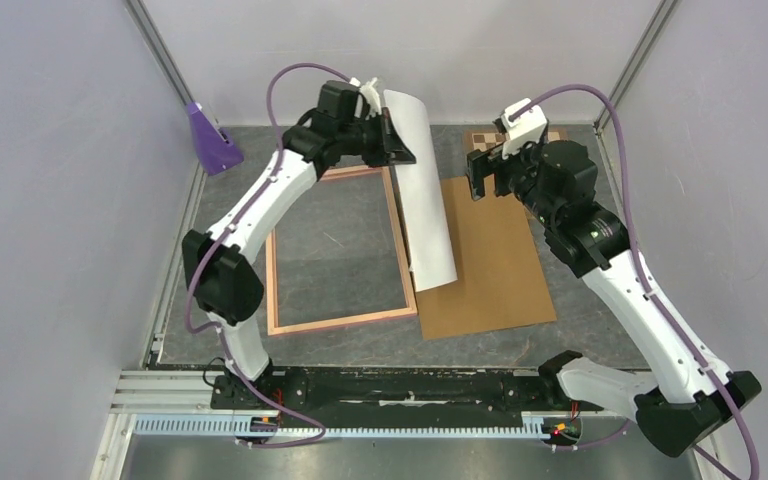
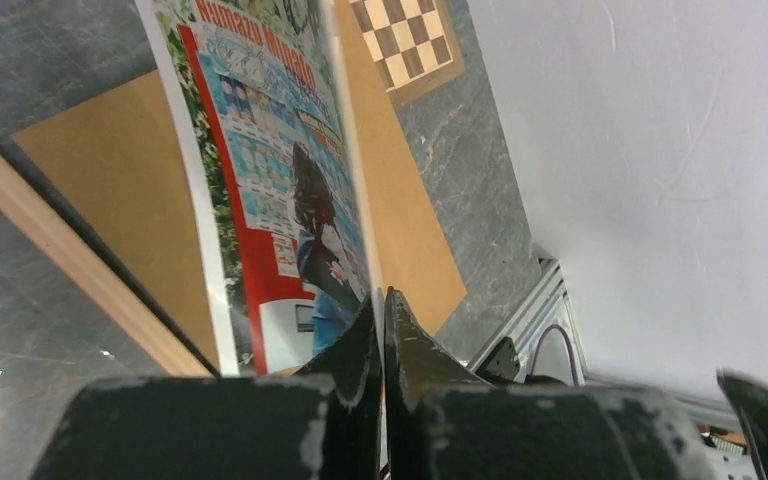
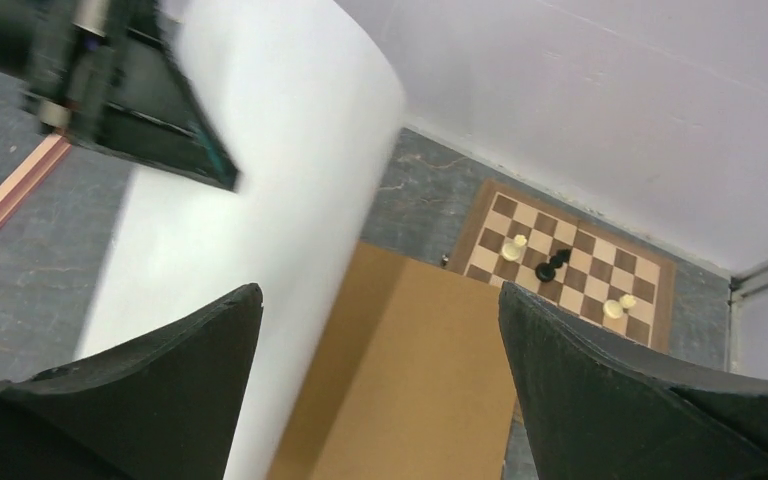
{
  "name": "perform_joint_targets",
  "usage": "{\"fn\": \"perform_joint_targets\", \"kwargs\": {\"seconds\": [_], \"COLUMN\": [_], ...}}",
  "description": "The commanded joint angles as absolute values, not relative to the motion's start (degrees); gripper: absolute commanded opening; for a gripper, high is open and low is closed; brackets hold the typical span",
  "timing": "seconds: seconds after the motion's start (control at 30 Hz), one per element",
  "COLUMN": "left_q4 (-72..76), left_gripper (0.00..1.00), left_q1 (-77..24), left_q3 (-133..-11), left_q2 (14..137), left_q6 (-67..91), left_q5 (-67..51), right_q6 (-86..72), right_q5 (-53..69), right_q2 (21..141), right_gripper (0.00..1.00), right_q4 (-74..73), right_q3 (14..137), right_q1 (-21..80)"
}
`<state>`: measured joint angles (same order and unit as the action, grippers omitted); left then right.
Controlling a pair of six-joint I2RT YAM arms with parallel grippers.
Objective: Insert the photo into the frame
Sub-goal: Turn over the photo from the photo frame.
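Note:
The photo point(image 1: 428, 190) stands lifted on edge and bowed, its white back toward the top camera. Its near end rests by the frame's right rail and the brown board. My left gripper point(image 1: 397, 135) is shut on the photo's left edge. In the left wrist view the printed side of the photo point(image 2: 260, 150) shows, running away from the closed left gripper point(image 2: 380, 300). The frame point(image 1: 335, 322) lies flat on the table, pale wood side up, left of the photo. My right gripper point(image 1: 476, 175) hovers open just right of the photo point(image 3: 260, 180), and in its own view the right gripper point(image 3: 378, 295) has nothing between its fingers.
A brown backing board point(image 1: 490, 260) lies flat to the right of the frame, under the right gripper. A chessboard point(image 3: 570, 270) with a few pieces sits at the back right corner. A purple object point(image 1: 212, 140) stands at the back left. Walls enclose three sides.

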<state>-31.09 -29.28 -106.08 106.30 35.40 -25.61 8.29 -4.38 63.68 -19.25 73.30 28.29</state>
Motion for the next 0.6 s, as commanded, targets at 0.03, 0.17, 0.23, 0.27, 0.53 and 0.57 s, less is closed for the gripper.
{"fn": "perform_joint_targets", "kwargs": {"seconds": [0.03,0.17,0.23,0.27,0.53,0.57], "left_q4": [-32.2,-36.7,-39.0,-40.0,-46.9,-48.2], "left_gripper": [0.02,0.02,0.02,0.02,0.02,0.02], "left_q1": [-23.6,-19.7,-17.0,-15.2,-3.3,-2.1], "left_q3": [-104.5,-102.4,-100.9,-100.0,-89.2,-88.3], "left_q2": [97.8,92.9,90.7,89.6,83.9,83.6], "left_q6": [24.0,19.2,18.2,18.1,13.4,12.2], "left_q5": [-39.7,-46.6,-50.2,-52.3,-62.8,-61.7], "right_q6": [6.6,5.8,5.6,5.5,5.3,5.3], "right_q5": [-4.7,-2.5,-1.7,-1.3,-0.2,-0.2], "right_q2": [61.9,62.4,62.7,62.8,63.3,63.4], "right_gripper": [0.91,0.91,0.91,0.91,0.91,0.91], "right_q4": [-17.5,-16.5,-16.3,-16.1,-15.3,-15.2], "right_q3": [70.8,69.2,68.9,68.8,67.1,66.9], "right_q1": [25.8,24.6,24.1,24.0,23.2,23.1]}}
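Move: The frame that the photo is being carried to has its middle about 15 cm to the left hand's left, 3 cm back and 27 cm below. The photo already hangs from that hand's shut fingers, blank side up, its middle roughly 3 cm right and 8 cm down. The brown backing board's middle lies some 17 cm right, 4 cm back and 27 cm below. From the empty right hand, the frame is about 30 cm left, 3 cm ahead and 36 cm below. The photo, still pinched near its left edge, is swept in the air by the left hand about 15 cm left across the frame, with some 7 cm back and about as much up, dipping slightly at the end; the wrist turns roughly 10 degrees clockwise. The right hand, already open and clear of the photo, eases down about 4 cm above the board. ##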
